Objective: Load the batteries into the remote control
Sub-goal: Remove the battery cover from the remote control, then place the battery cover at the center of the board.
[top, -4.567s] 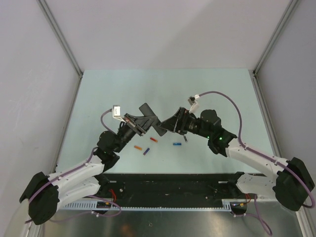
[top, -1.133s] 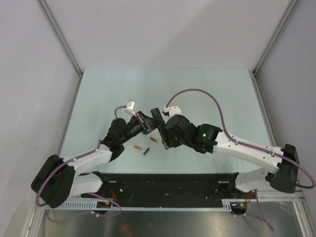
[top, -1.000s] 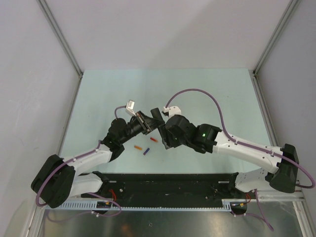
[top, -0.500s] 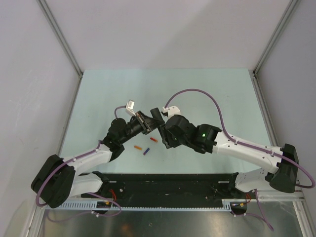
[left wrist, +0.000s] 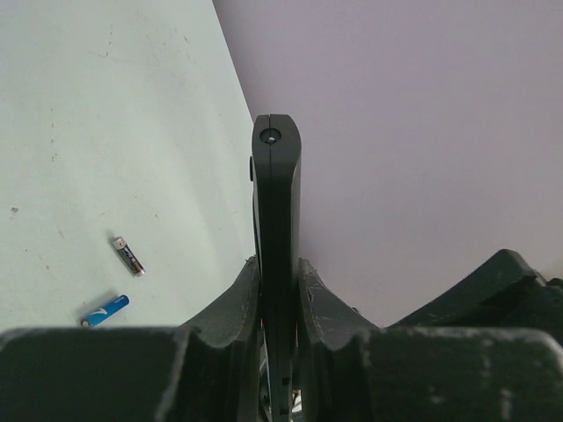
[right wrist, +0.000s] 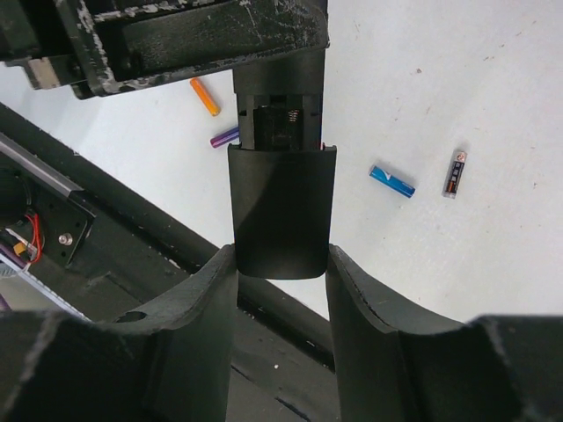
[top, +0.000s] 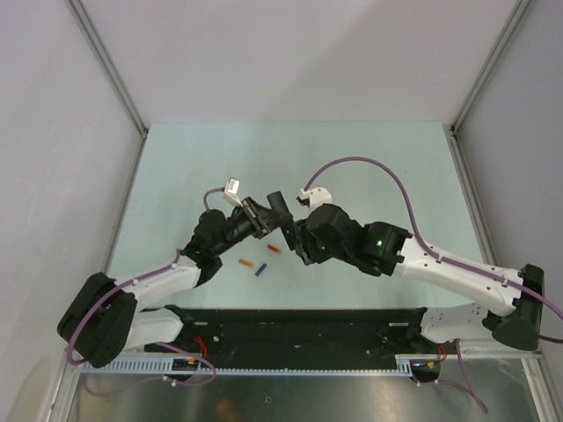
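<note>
The remote control (left wrist: 277, 202) is a slim black bar, seen edge-on in the left wrist view, and my left gripper (left wrist: 277, 264) is shut on it. Over the table's middle it juts from my left gripper (top: 264, 220) toward my right gripper (top: 295, 236). In the right wrist view my right gripper (right wrist: 281, 255) pinches the remote's black back cover (right wrist: 281, 211) by its sides. The cover is slid partly off, baring the battery bay (right wrist: 280, 123). Batteries lie loose on the table: orange (right wrist: 205, 97), purple (right wrist: 223, 138), blue (right wrist: 391, 181), dark grey (right wrist: 454, 173), and a red one (top: 274, 249).
A black rail (top: 308, 325) with wiring runs along the table's near edge, just below both arms. Grey walls and metal posts (top: 110, 66) close in the table at the left, right and back. The right arm's purple cable (top: 378, 167) arches over the table.
My right wrist has drawn back a little to the right. Its jaws have narrowed onto the cover. The left gripper still holds the remote in the same place.
</note>
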Robot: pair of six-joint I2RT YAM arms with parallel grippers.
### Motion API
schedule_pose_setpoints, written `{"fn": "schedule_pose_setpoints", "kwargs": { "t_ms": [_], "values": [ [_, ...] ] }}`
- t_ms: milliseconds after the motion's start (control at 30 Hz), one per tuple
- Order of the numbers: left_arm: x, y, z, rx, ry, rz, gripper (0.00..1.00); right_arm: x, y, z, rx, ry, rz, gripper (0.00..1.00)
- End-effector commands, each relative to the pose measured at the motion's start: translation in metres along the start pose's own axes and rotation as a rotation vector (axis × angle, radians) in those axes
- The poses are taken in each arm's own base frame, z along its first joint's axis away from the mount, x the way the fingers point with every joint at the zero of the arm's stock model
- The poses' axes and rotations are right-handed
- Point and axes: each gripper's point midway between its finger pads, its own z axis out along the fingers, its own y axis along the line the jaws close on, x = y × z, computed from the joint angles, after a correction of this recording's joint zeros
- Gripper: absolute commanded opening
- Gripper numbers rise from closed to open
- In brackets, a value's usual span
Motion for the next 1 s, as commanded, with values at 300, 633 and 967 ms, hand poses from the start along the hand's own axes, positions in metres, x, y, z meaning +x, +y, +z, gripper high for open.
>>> {"fn": "schedule_pose_setpoints", "kwargs": {
  "t_ms": [300,633,967],
  "values": [
    [-0.019,-0.006,-0.019,0.046,-0.058,0.036,0.00,0.018,-0.110,-0.002,0.298,0.046,0.141,0.34],
    [0.004,-0.009,-0.062,0.109,-0.026,-0.022,0.00,0.053,-0.201,0.047,0.466,0.203,0.211,0.34],
    [0.020,-0.009,-0.081,0.147,0.000,-0.027,0.00,0.083,-0.247,0.098,0.514,0.323,0.267,0.33]
  ]
}}
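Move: Between the right fingers is the battery cover, already slid down so that the compartment shows. The bare patch of table it goes towards lies about 12 cm ahead of the right hand, 18 cm to its right and 20 cm below. The blue battery lies roughly 5 cm ahead and 5 cm right of that hand, the dark battery 9 ahead and 9 right, both on the table. From the left hand, holding the remote, the cover is some 9 cm back, 5 cm right, about level. Drawing the pinched cover clear of the remote, the right hand rises barely a centimetre, then swings some 18 cm right and 11 cm forward past the batteries, sinking about 17 cm towards the bare table while turning clockwise and tipping its fingers down. The left hand keeps its hold on the remote and, slightly later, backs off about 6 cm and 5 cm left. ##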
